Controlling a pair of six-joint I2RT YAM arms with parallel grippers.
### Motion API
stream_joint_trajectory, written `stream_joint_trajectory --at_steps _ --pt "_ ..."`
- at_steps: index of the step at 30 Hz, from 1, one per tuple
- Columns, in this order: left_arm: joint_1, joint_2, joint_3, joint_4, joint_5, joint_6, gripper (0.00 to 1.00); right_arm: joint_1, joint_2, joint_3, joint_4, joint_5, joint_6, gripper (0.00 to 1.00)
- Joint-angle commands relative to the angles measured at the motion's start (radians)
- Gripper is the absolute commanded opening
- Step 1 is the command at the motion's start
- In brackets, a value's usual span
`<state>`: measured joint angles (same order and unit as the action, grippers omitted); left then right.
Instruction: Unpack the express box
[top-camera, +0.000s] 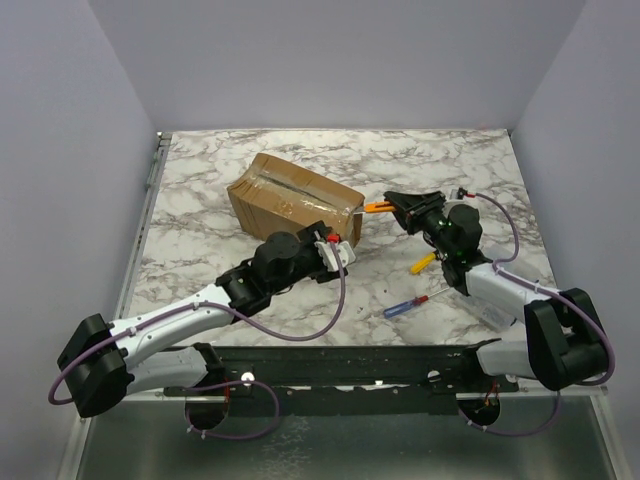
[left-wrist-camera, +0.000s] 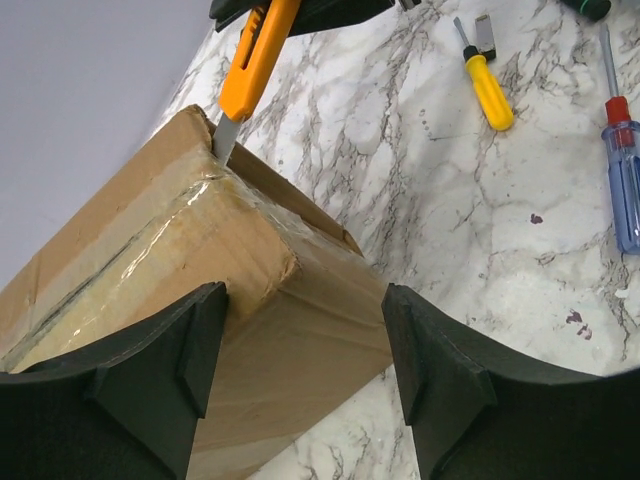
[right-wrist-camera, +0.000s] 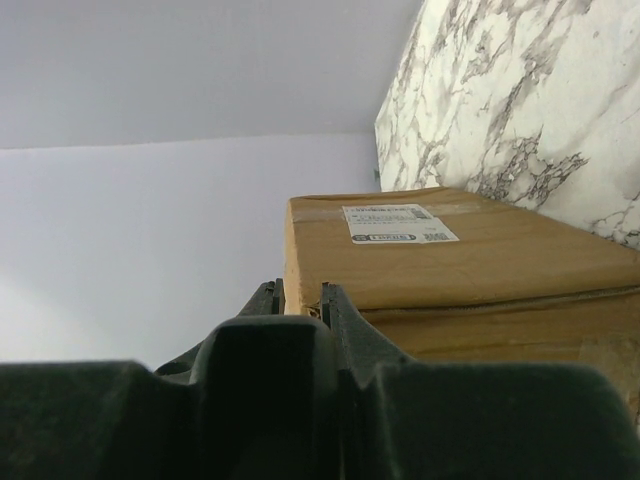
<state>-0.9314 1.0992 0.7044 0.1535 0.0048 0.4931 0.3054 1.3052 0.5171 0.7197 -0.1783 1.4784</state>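
Observation:
The express box (top-camera: 295, 205), a brown taped carton, lies in the middle of the marble table (top-camera: 200, 240). My left gripper (top-camera: 335, 250) stands open at its near right corner. In the left wrist view one finger lies along the box (left-wrist-camera: 180, 250) and the other hangs over bare table, with the gripper (left-wrist-camera: 305, 340) astride the corner. My right gripper (top-camera: 400, 207) is shut on an orange utility knife (top-camera: 377, 207). The blade (left-wrist-camera: 224, 140) of the knife (left-wrist-camera: 255, 65) touches the top edge at the taped seam. The right wrist view shows the box (right-wrist-camera: 480, 260) and its white label (right-wrist-camera: 398, 224) beyond my right gripper (right-wrist-camera: 300, 290).
A yellow-handled screwdriver (top-camera: 422, 263) and a blue and red screwdriver (top-camera: 405, 306) lie on the table right of the box, near the right arm. In the left wrist view both show, the yellow one (left-wrist-camera: 488, 90) and the blue one (left-wrist-camera: 626, 180). Grey walls enclose three sides.

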Motion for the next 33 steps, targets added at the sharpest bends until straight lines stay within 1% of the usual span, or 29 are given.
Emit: stream_joint_trajectory --at_steps 1,5,7,14,22,29,33 --pt "-0.003 -0.013 -0.058 0.025 -0.064 -0.003 0.68 -0.005 0.015 0.025 0.069 -0.015 0.021 0.00" --pt "-0.004 -0.018 -0.088 0.025 -0.076 0.002 0.60 -0.005 0.000 0.016 0.071 -0.002 0.022 0.00" --pt "-0.004 -0.016 -0.099 0.035 -0.082 0.002 0.58 -0.006 -0.002 0.012 0.070 0.007 0.020 0.00" --pt "-0.003 -0.009 -0.105 0.051 -0.086 0.005 0.54 -0.007 0.030 -0.009 0.088 0.024 0.041 0.00" --pt "-0.004 -0.008 -0.110 0.050 -0.099 0.012 0.53 -0.013 0.078 0.000 0.117 0.024 0.038 0.00" --pt "-0.004 -0.009 -0.118 0.052 -0.086 0.009 0.51 -0.027 0.062 -0.012 0.119 0.042 0.012 0.00" --pt "-0.005 -0.002 -0.113 0.060 -0.081 0.003 0.50 -0.027 0.081 0.018 0.167 -0.008 -0.015 0.00"
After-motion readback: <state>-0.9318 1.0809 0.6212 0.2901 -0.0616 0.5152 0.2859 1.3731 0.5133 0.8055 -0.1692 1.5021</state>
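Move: The slit top edge of the box's right end lies about 7 cm left of the right hand, which still holds the cutter, and some 2 cm back and 2 cm below. From that hand the yellow screwdriver is roughly 9 cm right and 3 cm back, the blue screwdriver 6 cm right and 11 cm back, both some 18 cm below. The box's near right corner is about 4 cm ahead of the left hand, 1 cm right and 1 cm below. The box's right-end tape is still being cut: with the blade already in the slit, the right hand first all but stands, then eases about 1 cm forward along the edge towards the far corner, slightly down and right, keeping its grip on the cutter. At the near right corner the left hand partly closes its wide-open fingers, shifting about 1 cm forward and left; whether they touch the cardboard can't be seen. ##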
